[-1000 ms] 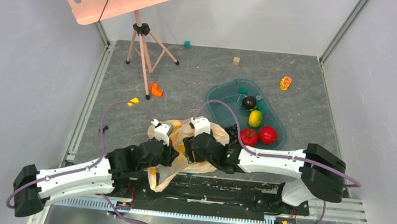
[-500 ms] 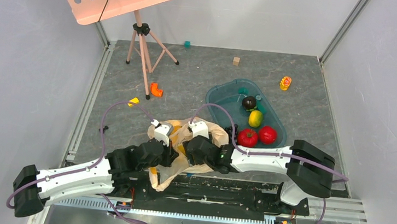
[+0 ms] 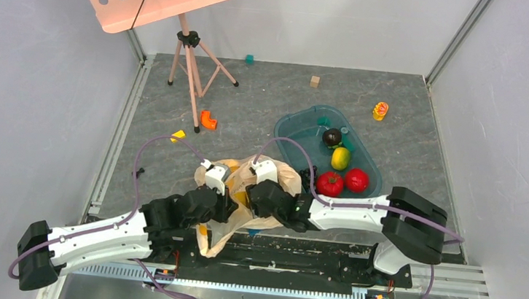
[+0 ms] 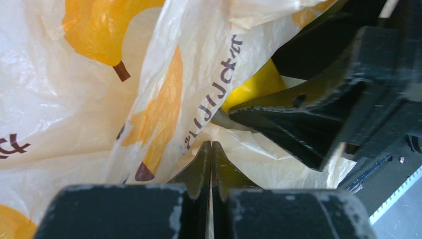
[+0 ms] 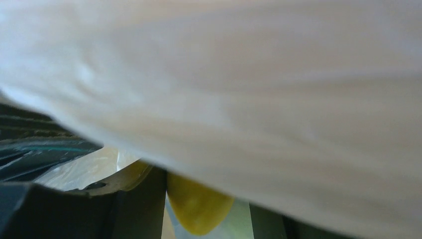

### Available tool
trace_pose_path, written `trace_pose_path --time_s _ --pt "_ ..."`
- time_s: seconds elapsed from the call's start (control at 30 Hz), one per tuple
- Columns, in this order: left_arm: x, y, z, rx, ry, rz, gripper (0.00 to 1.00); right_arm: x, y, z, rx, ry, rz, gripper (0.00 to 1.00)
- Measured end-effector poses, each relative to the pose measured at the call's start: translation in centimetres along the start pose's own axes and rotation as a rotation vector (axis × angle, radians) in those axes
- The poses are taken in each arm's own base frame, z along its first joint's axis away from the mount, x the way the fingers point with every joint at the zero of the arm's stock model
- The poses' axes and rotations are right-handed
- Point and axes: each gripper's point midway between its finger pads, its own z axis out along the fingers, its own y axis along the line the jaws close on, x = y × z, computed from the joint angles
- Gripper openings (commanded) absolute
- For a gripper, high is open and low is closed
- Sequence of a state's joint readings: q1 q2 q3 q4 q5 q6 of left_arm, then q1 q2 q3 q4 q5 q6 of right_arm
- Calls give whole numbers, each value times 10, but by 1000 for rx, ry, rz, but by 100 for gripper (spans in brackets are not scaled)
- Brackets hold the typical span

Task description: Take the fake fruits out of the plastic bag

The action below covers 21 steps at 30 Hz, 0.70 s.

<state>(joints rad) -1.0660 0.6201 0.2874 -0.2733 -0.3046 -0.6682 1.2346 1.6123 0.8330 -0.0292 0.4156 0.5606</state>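
Note:
The plastic bag (image 3: 236,224), cream with yellow banana prints, lies crumpled between both arms near the table's front edge. My left gripper (image 4: 211,144) is shut on a fold of it (image 4: 164,99), with film pinched between the jaws. My right gripper (image 5: 206,209) is inside the bag mouth (image 3: 255,198), open, with a yellow fake fruit (image 5: 196,206) between its fingers. The fruit touches the left finger and stands apart from the right one. That fruit (image 4: 251,87) also shows in the left wrist view. Bag film covers most of the right wrist view.
A teal tray (image 3: 289,126) right of the bag holds two red fruits (image 3: 331,183), a yellow-green lemon (image 3: 340,157), a dark plum (image 3: 332,136) and black grapes (image 3: 309,176). A music stand (image 3: 189,62), an orange piece (image 3: 208,119) and small blocks (image 3: 315,81) stand farther back.
My right arm has moved down, deeper into the bag, and its jaws have narrowed around the yellow fruit. The left gripper keeps its hold on the bag.

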Motion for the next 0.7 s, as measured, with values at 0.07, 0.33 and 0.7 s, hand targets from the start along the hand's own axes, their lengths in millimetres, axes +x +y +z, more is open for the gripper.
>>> trace_pose_path --time_s 0.07,0.33,0.7 --pt "1 0 0 -2 2 1 2 -4 0 -6 -13 -15 2 31" --pt "7 4 4 -24 29 12 2 -46 14 -49 -138 -126 43 30" --pt "-4 10 2 -53 -27 4 2 -36 26 -103 -367 -99 5 33"
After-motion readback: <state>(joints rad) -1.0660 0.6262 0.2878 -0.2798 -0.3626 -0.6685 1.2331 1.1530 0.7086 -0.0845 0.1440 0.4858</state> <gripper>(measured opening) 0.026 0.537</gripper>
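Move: The right hand is already down in the open bag with the yellow fruit gripped. The green tray it belongs in has its middle about 13 cm ahead and 21 cm to the right, near hand height. The grapes in the tray lie some 8 cm ahead and 16 cm to the right, the nearer tomato roughly 7 cm ahead and 22 cm right. From the left hand, the tray is about 15 cm ahead and 25 cm right, slightly lower. Straight up first, fairly fast, for nearly 10 cm, the right hand lifts the already gripped yellow fruit from the bag's bottom, then draws it back about 5 cm with a little drift right, not yet towards the tray. The wrist levels and swings the fingertips leftward, some 15 degrees each, grip unchanged. The left hand stays shut at the bag's edge. ##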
